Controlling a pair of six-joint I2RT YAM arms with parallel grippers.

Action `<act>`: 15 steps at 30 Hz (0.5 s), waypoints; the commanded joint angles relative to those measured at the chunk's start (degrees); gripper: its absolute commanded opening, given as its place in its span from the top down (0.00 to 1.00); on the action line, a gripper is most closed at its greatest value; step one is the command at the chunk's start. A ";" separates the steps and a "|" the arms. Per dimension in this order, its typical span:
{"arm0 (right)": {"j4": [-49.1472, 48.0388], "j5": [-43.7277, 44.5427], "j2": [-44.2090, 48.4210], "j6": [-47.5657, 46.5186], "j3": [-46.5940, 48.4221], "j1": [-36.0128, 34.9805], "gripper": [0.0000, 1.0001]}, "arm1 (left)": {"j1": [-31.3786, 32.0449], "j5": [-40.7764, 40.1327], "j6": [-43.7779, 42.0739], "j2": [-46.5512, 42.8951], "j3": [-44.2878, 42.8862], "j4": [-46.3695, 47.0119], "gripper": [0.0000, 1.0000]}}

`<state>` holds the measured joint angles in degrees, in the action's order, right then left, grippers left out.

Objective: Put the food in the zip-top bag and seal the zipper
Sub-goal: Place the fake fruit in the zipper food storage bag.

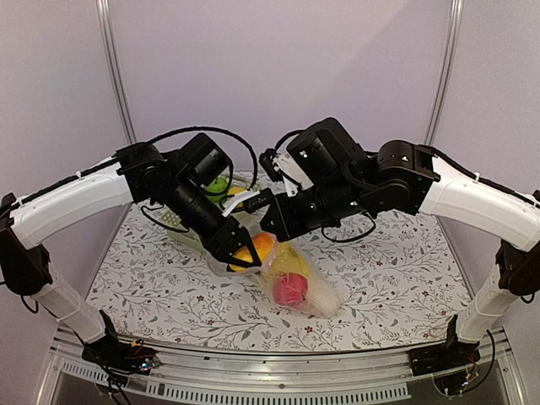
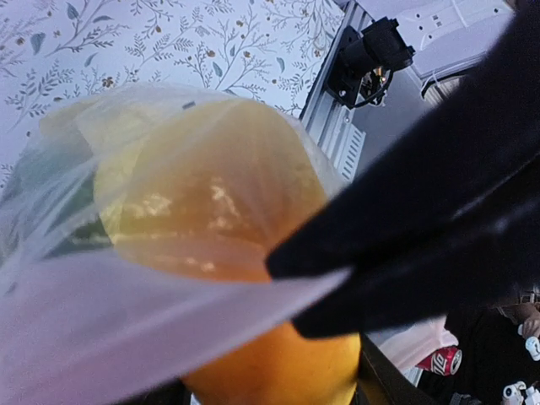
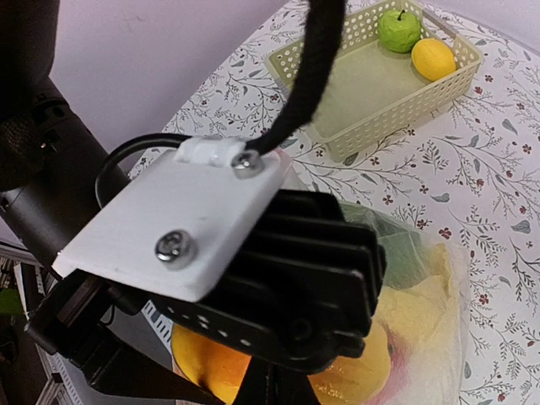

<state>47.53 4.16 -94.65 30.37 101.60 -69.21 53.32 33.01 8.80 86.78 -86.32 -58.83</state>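
Observation:
The clear zip-top bag (image 1: 316, 291) lies on the table's middle with a red round fruit (image 1: 289, 289), the yellow-white cabbage (image 1: 293, 260) and a dark green vegetable (image 3: 407, 253) inside. An orange-yellow fruit (image 1: 260, 246) sits at its mouth. My left gripper (image 1: 243, 256) is partly open at the bag's mouth edge; in the left wrist view my right gripper (image 2: 283, 283) pinches the plastic (image 2: 126, 312) over the orange-yellow fruit (image 2: 211, 211). My right gripper (image 1: 272, 229) is at the mouth's far side. Its gripper (image 3: 274, 390) looks pressed shut on the bag's edge, mostly hidden by the left wrist.
A pale green lattice basket (image 3: 396, 118) stands behind the bag and holds a green apple (image 3: 398, 29) and a small yellow fruit (image 3: 433, 59). The basket (image 1: 175, 221) is partly hidden by the left arm. The left wrist's white camera mount (image 3: 181, 219) fills the right wrist view.

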 commanded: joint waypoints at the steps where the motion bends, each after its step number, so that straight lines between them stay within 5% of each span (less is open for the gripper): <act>1: -1.51 -0.81 -0.90 0.33 1.24 -1.08 1.00 | 1.34 0.38 -1.51 1.51 -1.58 1.56 0.39; 9: -1.65 1.83 -0.04 1.94 -0.27 -1.17 1.00 | 1.35 -3.24 0.05 -0.45 0.88 5.12 0.20; 15: -1.82 3.72 1.25 2.80 -1.62 -1.13 1.00 | 1.35 -4.95 0.97 -3.10 2.09 6.12 0.18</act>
<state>46.78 5.58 -94.87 32.12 101.36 -69.87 53.84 30.00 9.13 86.43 -85.27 -54.70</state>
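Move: The left hand already holds the mango in the bag's mouth. The bag's belly, where the fruit is to go, lies about 6 cm to the right of this hand and 11 cm below, level front to back. In it the pink fruit sits some 9 cm right, 1 cm back and 15 cm down, the green vegetable about 4 cm ahead, 3 cm right and 9 cm down. From the right hand, the belly is roughly 3 cm back, 2 cm left and 15 cm below. Staying almost in place over the bag's mouth, the left hand dips slightly, under 1 cm, and comes back up while easing about 1 cm forward and tilting some 5 degrees. Its half-open fingers spread to nearly wide and let go of the mango. The right hand keeps its shut pinch on the bag's rim, nearly still. ##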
